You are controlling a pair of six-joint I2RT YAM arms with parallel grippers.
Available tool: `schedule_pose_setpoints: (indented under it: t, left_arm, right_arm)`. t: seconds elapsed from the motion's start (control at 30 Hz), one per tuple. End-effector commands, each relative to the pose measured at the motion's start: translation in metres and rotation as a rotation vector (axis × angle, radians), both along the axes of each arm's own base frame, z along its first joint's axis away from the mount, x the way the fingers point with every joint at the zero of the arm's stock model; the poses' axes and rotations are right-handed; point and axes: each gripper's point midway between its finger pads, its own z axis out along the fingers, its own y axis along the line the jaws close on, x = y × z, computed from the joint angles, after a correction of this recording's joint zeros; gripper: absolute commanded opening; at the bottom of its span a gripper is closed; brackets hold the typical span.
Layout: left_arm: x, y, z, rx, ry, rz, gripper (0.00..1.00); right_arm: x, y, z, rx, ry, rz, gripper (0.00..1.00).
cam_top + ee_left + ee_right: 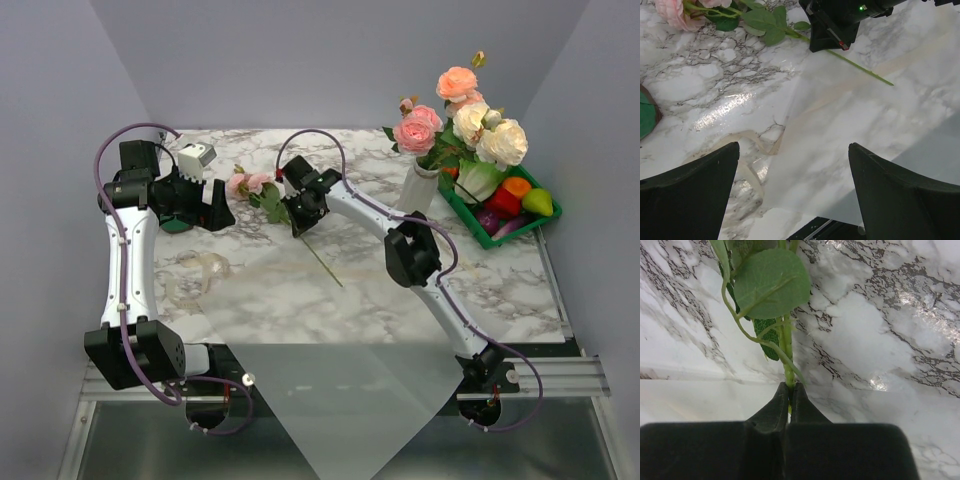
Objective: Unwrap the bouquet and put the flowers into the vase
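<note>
The white ribbed vase (418,188) stands at the back right and holds several pink, peach and cream flowers (463,118). One pink rose (247,183) lies on the marble, its green stem (322,262) running toward the front. My right gripper (303,215) is shut on that stem (786,340) just below a round leaf (772,282); its jaws (790,386) pinch it tight. My left gripper (215,210) hovers open to the left of the rose, nothing between its fingers (695,195). The bouquet is no longer wrapped: its white paper (330,380) lies spread flat.
A loose cream ribbon (205,265) curls on the marble at the paper's left edge. The paper hangs over the table's front edge. A green tray (545,212) of plastic vegetables sits right of the vase, near the right wall.
</note>
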Motion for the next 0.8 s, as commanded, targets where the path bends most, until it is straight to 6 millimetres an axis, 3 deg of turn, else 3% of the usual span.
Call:
schedule_pose_setpoints:
  t: [0.0, 0.1, 0.13, 0.23, 0.27, 0.33, 0.37, 0.47, 0.57, 0.6, 0.63, 0.7, 0.73, 0.77]
  left_arm:
    - [-0.005, 0.001, 0.006, 0.003, -0.024, -0.004, 0.99]
    - [-0.004, 0.003, 0.005, 0.006, -0.022, 0.003, 0.99]
    - [-0.003, 0.003, 0.005, 0.004, -0.020, 0.002, 0.99]
    - [-0.003, 0.003, 0.009, -0.002, -0.021, 0.001, 0.99]
    - [-0.003, 0.002, 0.012, -0.006, -0.027, -0.001, 0.99]
    - [-0.003, 0.002, 0.014, -0.012, -0.028, -0.003, 0.99]
    - [-0.002, 0.002, 0.015, -0.015, -0.029, 0.000, 0.99]
    - [-0.002, 0.001, 0.017, -0.020, -0.034, -0.002, 0.99]
    - [-0.001, 0.001, 0.017, -0.028, -0.032, -0.002, 0.99]
    - [-0.001, 0.000, 0.017, -0.030, -0.033, -0.004, 0.99]
    - [-0.001, 0.000, 0.017, -0.032, -0.032, -0.003, 0.99]
    - [-0.001, 0.000, 0.016, -0.032, -0.030, -0.003, 0.99]
    - [0.000, 0.001, 0.015, -0.029, -0.029, -0.003, 0.99]
    - [0.000, 0.001, 0.014, -0.028, -0.031, -0.003, 0.99]
  right_arm:
    - [-0.001, -0.005, 0.005, -0.022, -0.027, -0.045, 0.01]
    - [0.005, -0.003, 0.045, 0.040, -0.097, -0.062, 0.01]
    - [0.008, 0.000, 0.072, 0.079, -0.140, -0.064, 0.00]
    - [0.015, -0.001, 0.120, 0.141, -0.236, -0.079, 0.01]
    - [0.013, -0.004, 0.155, 0.185, -0.285, -0.081, 0.00]
    - [0.013, -0.007, 0.193, 0.239, -0.364, -0.079, 0.01]
    - [0.009, -0.013, 0.228, 0.283, -0.421, -0.080, 0.01]
    - [0.001, -0.022, 0.276, 0.337, -0.542, -0.057, 0.00]
    - [-0.021, -0.042, 0.340, 0.410, -0.707, -0.051, 0.01]
    - [-0.038, -0.058, 0.382, 0.438, -0.824, -0.051, 0.01]
    - [-0.046, -0.061, 0.388, 0.460, -0.897, -0.054, 0.01]
    - [-0.070, -0.075, 0.420, 0.484, -1.095, -0.032, 0.01]
    - [-0.090, -0.098, 0.446, 0.577, -1.223, -0.071, 0.01]
    - [-0.100, -0.111, 0.458, 0.608, -1.301, -0.091, 0.01]
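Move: The right gripper is already shut on the last flower's stem, just above the table; its pink blooms lie about 12 cm farther out and 11 cm to the left. The vase stands some 25 cm to its right and 5 cm farther out, its middle about 10 cm higher, with the vegetable basket roughly 20 cm beyond it to the right. From the left gripper the vase is about 41 cm right, 13 cm ahead and 11 cm lower. Keep the right gripper pinched on the stem and lift the last flower fast off the table, nearly straight up at first, about 40 cm in all. Late in the lift draw back and to the right some 7 cm each, while swinging the fingers up about 60 degrees, from pointing down to nearly level, forward and left. ##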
